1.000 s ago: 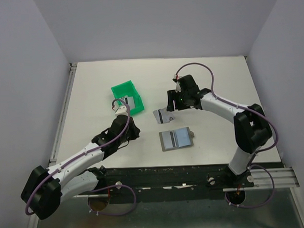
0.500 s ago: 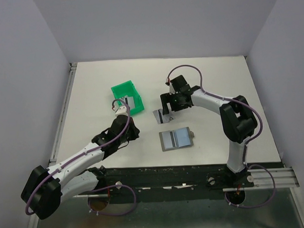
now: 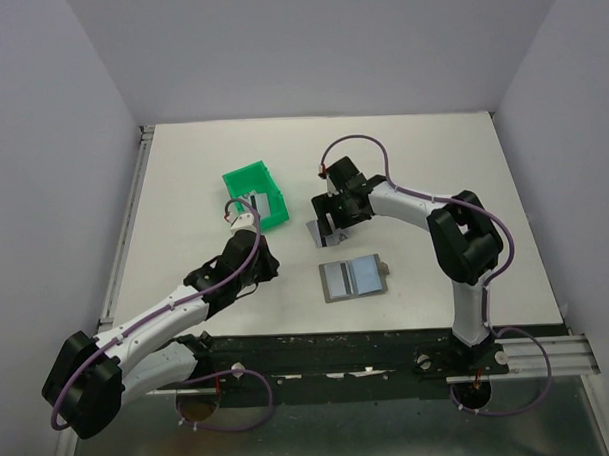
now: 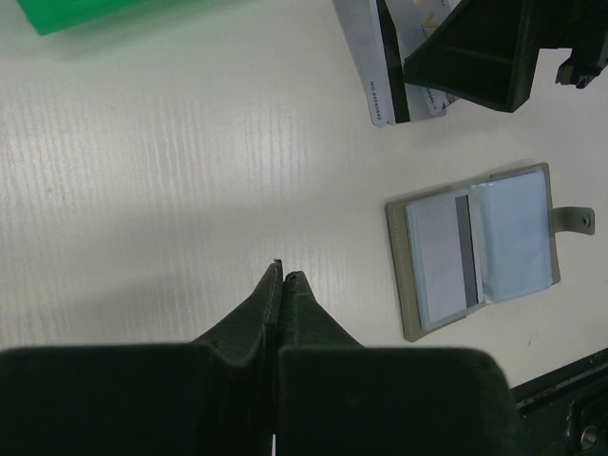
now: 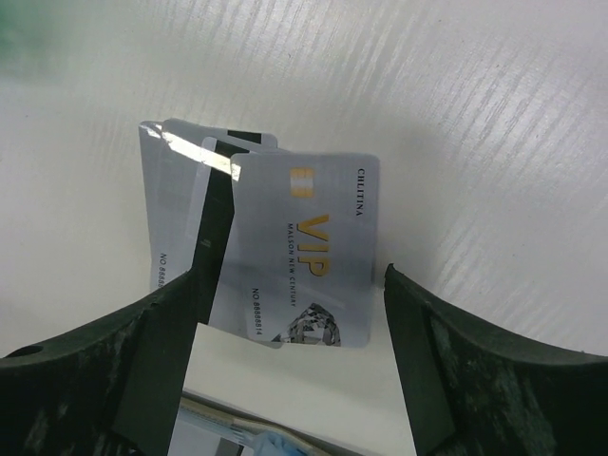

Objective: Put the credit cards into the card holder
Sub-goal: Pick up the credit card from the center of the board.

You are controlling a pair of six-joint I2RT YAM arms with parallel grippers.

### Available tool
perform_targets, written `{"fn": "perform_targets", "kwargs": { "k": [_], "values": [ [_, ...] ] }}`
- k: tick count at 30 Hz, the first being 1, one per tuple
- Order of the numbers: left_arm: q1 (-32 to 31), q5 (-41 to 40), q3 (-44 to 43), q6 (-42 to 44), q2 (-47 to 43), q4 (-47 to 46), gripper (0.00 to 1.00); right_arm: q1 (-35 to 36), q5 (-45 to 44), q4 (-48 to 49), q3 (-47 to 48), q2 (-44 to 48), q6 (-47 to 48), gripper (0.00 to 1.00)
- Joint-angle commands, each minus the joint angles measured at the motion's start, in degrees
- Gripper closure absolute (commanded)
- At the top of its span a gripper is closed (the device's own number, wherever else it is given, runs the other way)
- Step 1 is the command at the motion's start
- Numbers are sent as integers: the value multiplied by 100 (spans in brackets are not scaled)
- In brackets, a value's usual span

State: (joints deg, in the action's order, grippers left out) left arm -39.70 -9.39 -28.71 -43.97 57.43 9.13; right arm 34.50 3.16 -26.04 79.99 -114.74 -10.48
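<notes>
Several credit cards point(image 5: 304, 247) lie fanned in a small pile on the table point(image 3: 320, 230), the top one a silver VIP card face up; they also show in the left wrist view point(image 4: 380, 57). My right gripper point(image 5: 290, 275) is open right over them, one finger on each side of the pile, touching nothing. The card holder point(image 3: 353, 277) lies open just in front of the pile, and one card with a dark stripe sits in its left pocket point(image 4: 446, 261). My left gripper point(image 4: 283, 275) is shut and empty, low over bare table to the left of the holder.
A green plastic bin point(image 3: 255, 197) stands left of the cards with a grey flat piece inside. The table's raised rail point(image 3: 134, 224) runs along the left. The black front bar point(image 3: 389, 345) holds the arm bases.
My right gripper has swung left and come down over the card pile, and its jaws have spread wider. The left arm, the cards and the holder have not moved.
</notes>
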Motion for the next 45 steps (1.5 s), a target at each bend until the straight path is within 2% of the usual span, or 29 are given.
{"fn": "perform_targets", "kwargs": {
  "k": [1, 9, 23, 33, 45],
  "values": [
    [33, 51, -29, 2, -39, 19, 100, -5, -281, -323, -36, -189, -7, 17],
    [33, 69, -56, -7, 14, 2, 100, 83, -254, -366, -36, -242, 151, 32],
    [33, 77, -3, -59, 32, -16, 100, 452, -527, -568, 87, -339, 433, 40],
    [33, 95, 102, -139, -12, -42, 100, 619, -694, -656, 88, -392, 573, 56],
    [33, 86, 120, -139, 40, -51, 100, 953, -88, -358, -352, -163, 652, 60]
  ]
}}
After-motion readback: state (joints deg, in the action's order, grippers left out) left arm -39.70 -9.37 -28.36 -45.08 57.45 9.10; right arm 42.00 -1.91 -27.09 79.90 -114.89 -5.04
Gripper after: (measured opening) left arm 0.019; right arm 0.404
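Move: The top credit card (VIP) lies almost between the right hand's open fingers, its middle about 1 cm ahead and roughly 2 cm below; the other cards fan out from under it, 3 cm to the hand's left and 1 cm ahead. The card holder is some 13 cm back and 4 cm right, the green box about 13 cm ahead and 18 cm left. From the left hand, the VIP card lies roughly 11 cm ahead, 14 cm right and 8 cm below. The VIP card has the right hand's fingers closing over it, from wide to less than half open, after the hand settles a trifle lower. Staying low, the hand then slides about 4 cm left and back in equal parts, turning some 10 degrees counter-clockwise, until its right finger rests on the card's face and its left one is by the card's left edge. ##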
